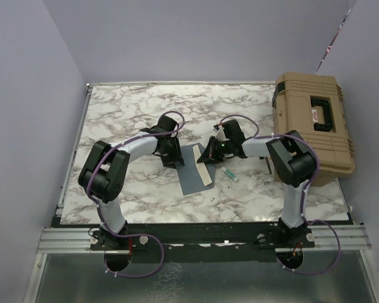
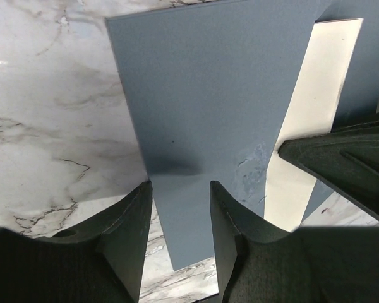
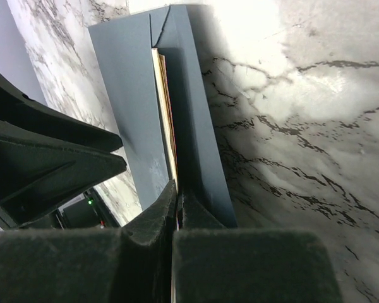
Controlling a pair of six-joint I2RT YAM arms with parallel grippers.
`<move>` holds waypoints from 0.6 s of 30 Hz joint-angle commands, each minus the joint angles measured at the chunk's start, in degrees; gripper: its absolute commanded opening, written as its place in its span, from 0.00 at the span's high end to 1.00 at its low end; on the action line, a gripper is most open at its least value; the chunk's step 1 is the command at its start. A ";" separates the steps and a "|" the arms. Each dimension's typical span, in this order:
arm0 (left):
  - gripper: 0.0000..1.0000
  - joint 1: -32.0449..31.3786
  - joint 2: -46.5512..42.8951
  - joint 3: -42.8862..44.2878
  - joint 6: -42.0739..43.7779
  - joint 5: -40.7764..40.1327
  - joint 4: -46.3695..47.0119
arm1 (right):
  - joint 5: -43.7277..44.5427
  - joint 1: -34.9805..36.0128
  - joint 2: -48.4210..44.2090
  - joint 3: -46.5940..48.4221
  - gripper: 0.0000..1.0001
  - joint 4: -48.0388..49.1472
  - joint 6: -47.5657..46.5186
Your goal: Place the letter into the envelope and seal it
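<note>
The slate blue-grey envelope (image 1: 191,172) lies flat on the marble table (image 1: 132,113) between my two arms. The letter (image 1: 206,173) shows as a pale strip along the envelope's right side. In the right wrist view the letter (image 3: 167,120) stands on edge inside the envelope (image 3: 126,95), beside the raised flap. My right gripper (image 3: 179,189) is shut on the letter's near edge. My left gripper (image 2: 180,186) is open, its fingers (image 2: 136,214) at the left edge of the envelope (image 2: 202,95). The letter (image 2: 309,113) and the right gripper's dark finger show at the right of that view.
A tan hard case (image 1: 312,123) with a black handle stands at the table's right edge, close behind my right arm. A small white and green tube (image 1: 229,174) lies just right of the envelope. Lilac walls close in the table at the back and both sides.
</note>
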 commanded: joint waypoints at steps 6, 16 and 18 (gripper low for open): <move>0.57 -0.99 5.58 -4.93 -4.14 4.62 3.63 | 9.13 3.59 1.13 -3.01 1.00 1.19 4.91; 0.57 0.74 3.78 -7.48 -4.31 2.81 4.07 | 17.26 3.61 -9.43 -2.15 0.65 -8.49 -0.48; 0.57 1.01 3.96 -7.85 -3.98 2.44 4.14 | 18.80 3.61 -9.63 0.51 0.56 -14.21 -3.15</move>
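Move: The letter's bare strip lies under my shut right fingertips, which are on its left edge at the envelope's pocket mouth: its middle is about 1 cm ahead, 1 cm to the right and 1 cm below. From that hand the envelope's middle is some 2 cm back and 2 cm left, the glue stick about 4 cm back and 10 cm right. From my left hand, astride the envelope's left edge, the envelope's middle is roughly 7 cm right and 1 cm back, the letter 8 cm right and 1 cm ahead, all some 2 cm lower. With my right fingertips still shut on the letter at the pocket mouth, I press on leftward, not quite 1 cm, to work the letter deeper; then I come back about 1.5 cm to the right, lifting as far, turning some 8 degrees clockwise and opening the fingers over a third. My left hand, its gap unchanged, eases about 1 cm right at the envelope's left edge, its left side rolling down slightly. ##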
